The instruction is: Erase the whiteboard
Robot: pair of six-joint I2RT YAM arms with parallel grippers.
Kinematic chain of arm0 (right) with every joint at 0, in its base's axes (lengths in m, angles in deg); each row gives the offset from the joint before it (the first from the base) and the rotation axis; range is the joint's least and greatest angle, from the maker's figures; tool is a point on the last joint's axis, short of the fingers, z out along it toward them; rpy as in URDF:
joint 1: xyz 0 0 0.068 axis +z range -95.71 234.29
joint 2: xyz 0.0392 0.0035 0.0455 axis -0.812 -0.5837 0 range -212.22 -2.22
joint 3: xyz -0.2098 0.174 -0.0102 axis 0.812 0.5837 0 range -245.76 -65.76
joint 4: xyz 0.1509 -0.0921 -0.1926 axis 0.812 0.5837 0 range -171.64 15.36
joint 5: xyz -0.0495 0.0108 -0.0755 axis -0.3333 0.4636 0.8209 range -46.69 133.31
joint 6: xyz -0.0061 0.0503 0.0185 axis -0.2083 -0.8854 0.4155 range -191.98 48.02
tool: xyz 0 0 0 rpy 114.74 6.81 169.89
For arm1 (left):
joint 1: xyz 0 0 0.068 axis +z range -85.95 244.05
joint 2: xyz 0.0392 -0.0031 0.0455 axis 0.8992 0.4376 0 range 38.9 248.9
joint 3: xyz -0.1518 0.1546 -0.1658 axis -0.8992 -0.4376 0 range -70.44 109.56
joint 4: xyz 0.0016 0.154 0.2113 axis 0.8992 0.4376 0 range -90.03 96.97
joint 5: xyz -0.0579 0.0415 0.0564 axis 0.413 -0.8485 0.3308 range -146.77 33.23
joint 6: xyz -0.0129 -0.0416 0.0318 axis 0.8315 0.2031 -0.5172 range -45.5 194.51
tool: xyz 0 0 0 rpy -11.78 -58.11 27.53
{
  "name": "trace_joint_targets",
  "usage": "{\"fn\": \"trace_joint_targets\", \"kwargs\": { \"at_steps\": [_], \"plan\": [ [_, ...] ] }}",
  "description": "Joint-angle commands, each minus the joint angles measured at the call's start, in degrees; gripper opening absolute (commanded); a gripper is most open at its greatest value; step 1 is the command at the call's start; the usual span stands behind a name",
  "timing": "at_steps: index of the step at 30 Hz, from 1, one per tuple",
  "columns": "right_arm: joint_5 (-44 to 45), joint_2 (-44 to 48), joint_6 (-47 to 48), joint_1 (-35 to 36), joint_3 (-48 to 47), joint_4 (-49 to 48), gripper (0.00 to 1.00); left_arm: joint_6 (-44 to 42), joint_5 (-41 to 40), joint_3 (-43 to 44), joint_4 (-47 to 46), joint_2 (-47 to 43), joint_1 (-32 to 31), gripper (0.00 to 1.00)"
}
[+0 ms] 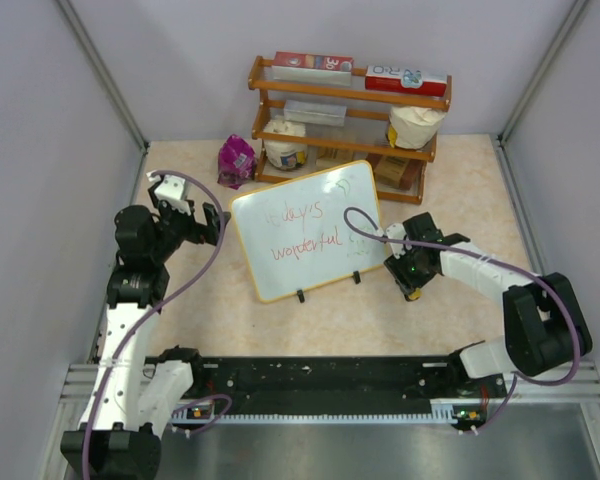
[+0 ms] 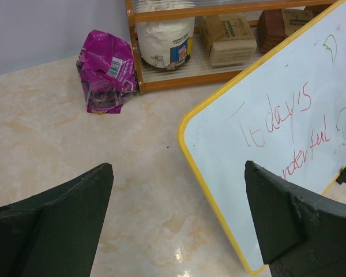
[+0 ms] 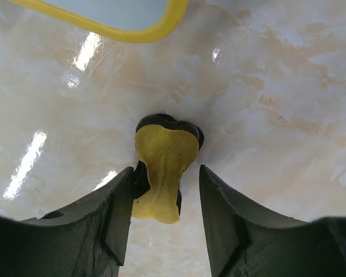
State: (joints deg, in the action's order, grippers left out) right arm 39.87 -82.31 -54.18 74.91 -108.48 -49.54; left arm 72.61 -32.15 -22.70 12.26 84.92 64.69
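Note:
The whiteboard (image 1: 305, 235) stands tilted on two small black feet at mid-table, with red handwriting and faint green marks on it. Its yellow frame shows in the left wrist view (image 2: 288, 115) and as one corner in the right wrist view (image 3: 121, 11). A yellow eraser with a black underside (image 3: 164, 156) lies on the table just right of the board (image 1: 414, 292). My right gripper (image 3: 166, 172) is low over it, fingers on either side: the left finger touches it, the right stands a little off. My left gripper (image 2: 179, 167) hangs wide open and empty by the board's left edge (image 1: 218, 222).
A wooden shelf rack (image 1: 350, 110) with jars, boxes and packets stands behind the board. A crumpled purple bag (image 1: 236, 160) lies at its left end (image 2: 105, 72). Grey walls close in the table on three sides.

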Motion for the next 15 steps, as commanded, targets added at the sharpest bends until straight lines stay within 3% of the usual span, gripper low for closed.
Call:
{"fn": "trace_joint_targets", "kwargs": {
  "at_steps": [1, 5, 15],
  "plan": [
    [0.7, -0.7, -0.1, 0.7, 0.1, -1.7, 0.47, -0.7, 0.1, -1.0, -3.8, -0.1, 0.0, 0.99],
    [0.5, -1.1, -0.1, 0.7, 0.2, -1.6, 0.43, -0.9, -0.3, -1.3, -4.2, -0.1, -0.1, 0.99],
    [0.1, 3.8, -1.3, 0.7, -2.7, 0.2, 0.11, -2.2, -1.0, -1.2, -5.4, 2.0, 0.4, 0.99]
  ]
}}
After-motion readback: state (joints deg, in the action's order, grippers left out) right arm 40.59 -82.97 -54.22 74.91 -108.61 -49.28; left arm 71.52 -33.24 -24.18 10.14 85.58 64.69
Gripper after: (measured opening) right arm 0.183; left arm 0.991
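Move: The yellow eraser sits almost under my right hand, its middle about 1 cm ahead and 1 cm below the point between my fingertips, with its waist already between them. The whiteboard's middle lies some 22 cm to the left and 12 cm farther ahead; the board's nearer black clip is roughly 11 cm left and 3 cm ahead. From my left hand the eraser is about 42 cm to the right, 6 cm back and 26 cm below. I keep my right hand where it is, low over the table with the fingers pointing mostly down, and go on closing from about half open to nearly shut. The two pads come in from left and right and pinch the eraser across its narrow waist, the grip effort rising at the end as they squeeze; the hand itself shifts less than half a centimetre. ##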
